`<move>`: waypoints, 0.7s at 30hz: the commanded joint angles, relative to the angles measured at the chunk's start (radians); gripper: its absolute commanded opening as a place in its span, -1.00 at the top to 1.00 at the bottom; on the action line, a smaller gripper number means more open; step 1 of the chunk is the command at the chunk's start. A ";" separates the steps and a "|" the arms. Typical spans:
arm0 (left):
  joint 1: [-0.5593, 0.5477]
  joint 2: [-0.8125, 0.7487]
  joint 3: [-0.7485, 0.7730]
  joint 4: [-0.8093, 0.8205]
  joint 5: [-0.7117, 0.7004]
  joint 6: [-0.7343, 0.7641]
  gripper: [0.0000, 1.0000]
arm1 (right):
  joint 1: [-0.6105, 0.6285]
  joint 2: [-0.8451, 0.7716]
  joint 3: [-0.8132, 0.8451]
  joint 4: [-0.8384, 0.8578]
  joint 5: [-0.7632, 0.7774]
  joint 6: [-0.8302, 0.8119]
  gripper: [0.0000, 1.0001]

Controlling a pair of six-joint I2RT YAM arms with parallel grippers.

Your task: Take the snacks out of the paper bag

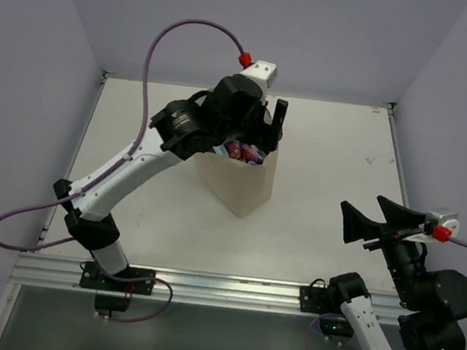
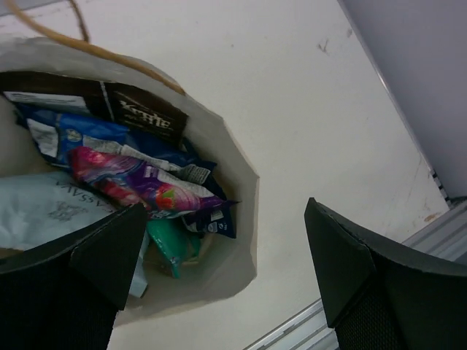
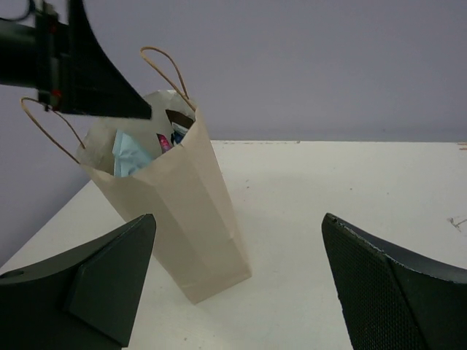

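Note:
The cream paper bag [image 1: 242,184] stands upright at mid-table, mouth up, string handles [image 3: 166,67] raised. The snacks lie inside it. The left wrist view looks down on a brown packet [image 2: 139,111], a blue packet [image 2: 91,135], a magenta-purple packet [image 2: 139,181], a teal packet [image 2: 171,246] and a pale blue-and-white packet [image 2: 44,211]. My left gripper [image 2: 226,251] hovers open just above the mouth of the bag [image 2: 248,219], holding nothing; one finger [image 2: 95,266] is over the packets, the other [image 2: 357,262] is outside the rim. My right gripper [image 3: 237,255] is open and empty, well right of the bag [image 3: 186,211].
The white table [image 1: 336,152] is bordered by lavender walls on three sides. An aluminium rail [image 1: 221,289] carrying both arm bases runs along the near edge. The left arm [image 1: 125,172] reaches diagonally from its base to the bag.

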 commanded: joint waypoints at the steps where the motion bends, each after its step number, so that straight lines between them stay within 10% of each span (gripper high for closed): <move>1: 0.003 -0.177 -0.007 0.019 -0.213 -0.074 -0.96 | 0.005 0.029 0.023 0.010 -0.019 -0.008 -0.98; 9: 0.001 -0.530 -0.392 0.098 -0.442 -0.264 -0.86 | 0.005 0.031 0.010 0.012 -0.026 -0.008 -0.98; 21: 0.001 -0.603 -0.689 0.259 -0.318 -0.344 -0.86 | 0.005 0.025 -0.008 0.012 -0.032 -0.003 -0.98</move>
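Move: The left hand is wide open just above the near-right rim of the paper bag, whose middle is about 5 cm ahead, 4 cm to the left and 21 cm below. Inside, the berry packet lies 5 cm ahead, 4 cm left and 12 cm down, the light-blue packet 3 cm ahead and 11 cm left, and the Kettle packet 11 cm ahead and 5 cm left, both some 9 cm down. From the right hand the bag is about 20 cm ahead, 22 cm left and 23 cm below. Empty and still wide open, the left hand swings left over the near part of the bag's mouth, climbing about 10 cm and drawing back some 5 cm as it crosses, while the wrist turns about 25 degrees counter-clockwise. Just past the near-left rim it sinks again to about its starting height and eases a couple of centimetres back to the right, ending about 15 cm left of where it began, its fingers pointing in towards the rim and the snacks. ##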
